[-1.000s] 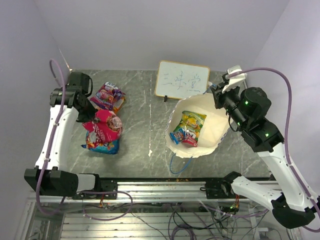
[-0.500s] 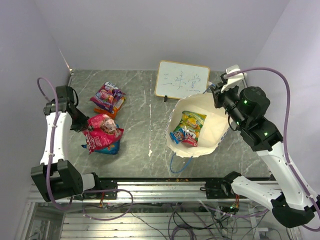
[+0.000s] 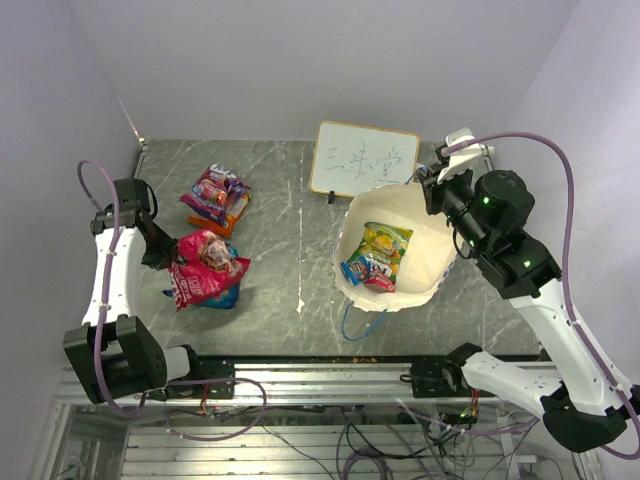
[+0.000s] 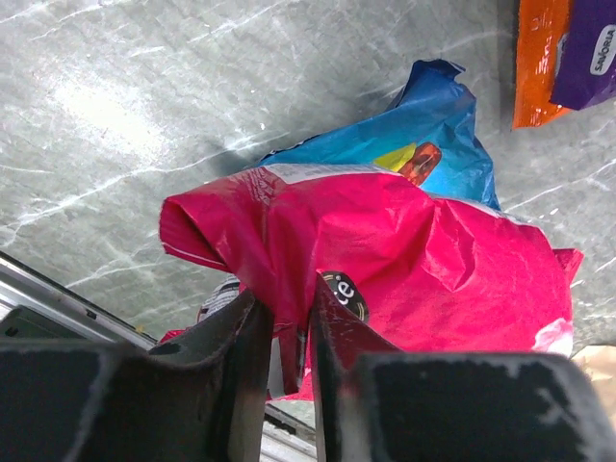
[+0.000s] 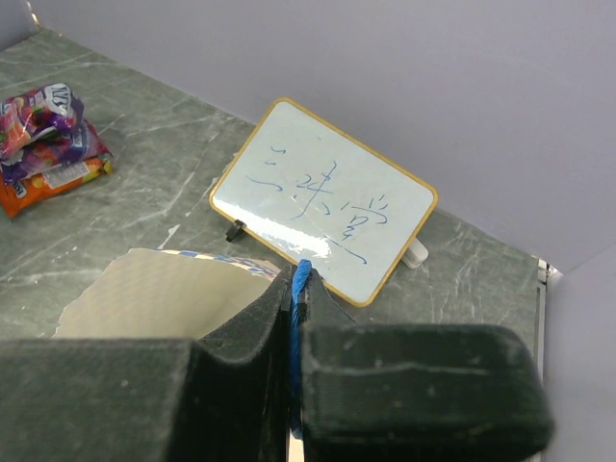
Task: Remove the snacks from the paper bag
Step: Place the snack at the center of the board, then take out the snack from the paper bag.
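Note:
The paper bag (image 3: 432,238) lies open at centre right, with a yellow-green packet (image 3: 386,243) and small blue and red snacks (image 3: 360,272) inside. My right gripper (image 3: 428,182) (image 5: 296,281) is shut on its blue cord handle (image 5: 302,273), holding the rim (image 5: 164,294) up. On the left, a pink-red packet (image 3: 206,262) (image 4: 404,250) rests on a blue packet (image 3: 216,297) (image 4: 423,144). My left gripper (image 3: 165,258) (image 4: 289,306) stands at the pink packet's left edge. Its jaws are slightly parted, with a fold of the packet hanging loose between them.
Purple packets lie on an orange packet (image 3: 217,194) (image 4: 568,53) at the back left. A white signboard (image 3: 364,160) (image 5: 322,202) stands behind the bag. The bag's second cord handle (image 3: 355,326) trails toward the front rail. Walls close in on the left, back and right.
The left arm swung outward and down, laying the pink-red packet on the blue one, and its jaws have parted a little. The right gripper kept its hold; the bag shifted slightly.

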Controlling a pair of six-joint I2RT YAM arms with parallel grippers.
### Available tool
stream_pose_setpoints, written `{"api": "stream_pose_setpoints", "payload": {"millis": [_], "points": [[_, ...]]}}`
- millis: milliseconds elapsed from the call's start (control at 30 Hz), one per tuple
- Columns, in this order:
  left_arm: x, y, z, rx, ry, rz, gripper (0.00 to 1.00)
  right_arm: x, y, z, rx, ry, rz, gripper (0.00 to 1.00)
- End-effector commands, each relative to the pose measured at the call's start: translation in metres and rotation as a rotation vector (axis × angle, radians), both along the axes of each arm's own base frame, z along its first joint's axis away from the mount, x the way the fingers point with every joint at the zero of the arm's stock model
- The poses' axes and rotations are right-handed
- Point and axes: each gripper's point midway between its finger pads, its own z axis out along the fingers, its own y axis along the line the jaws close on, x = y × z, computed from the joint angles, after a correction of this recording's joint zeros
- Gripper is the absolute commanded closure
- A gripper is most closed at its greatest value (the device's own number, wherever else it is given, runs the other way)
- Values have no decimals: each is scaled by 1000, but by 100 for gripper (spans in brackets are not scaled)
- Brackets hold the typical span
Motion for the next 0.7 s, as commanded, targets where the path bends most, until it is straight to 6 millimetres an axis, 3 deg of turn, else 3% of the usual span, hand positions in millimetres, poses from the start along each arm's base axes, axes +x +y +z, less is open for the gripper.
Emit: {"api": "stream_pose_setpoints", "payload": {"millis": [0, 167, 467, 567, 667], "points": [[10, 11, 10, 39, -30, 6, 65, 0, 1, 14, 18, -50, 10, 100], [8, 16, 31, 74, -62, 24, 49, 0, 2, 14, 17, -48, 12, 100], [2, 18, 68, 108, -138, 44, 42, 0, 3, 13, 11, -49, 21, 100], [3, 11, 85, 105, -184, 6, 39, 0, 4, 13, 10, -49, 24, 100], [13, -12, 105, 76, -276, -94, 28, 0, 5, 12, 11, -50, 28, 100]]}}
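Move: About 8 cm to the right of the left hand point, roughly level with it fore and aft and some 4 cm lower, lies the middle of the red snack, its near-left part still between the barely parted fingers. The blue snack is right under it, about 5 cm below the hand. The purple snacks stand roughly 17 cm ahead and 10 cm right, 5 cm lower. From the right hand the red snack is about 43 cm left, 5 cm back and 31 cm below. Spreading its fingers almost in place at first, from about a quarter to half open, the left hand lets go of the red snack's gathered film, then climbs about 7 cm nearly straight up, away from the pile. The fingers widen further on the rise, and their tips swing some 10 degrees forward. ##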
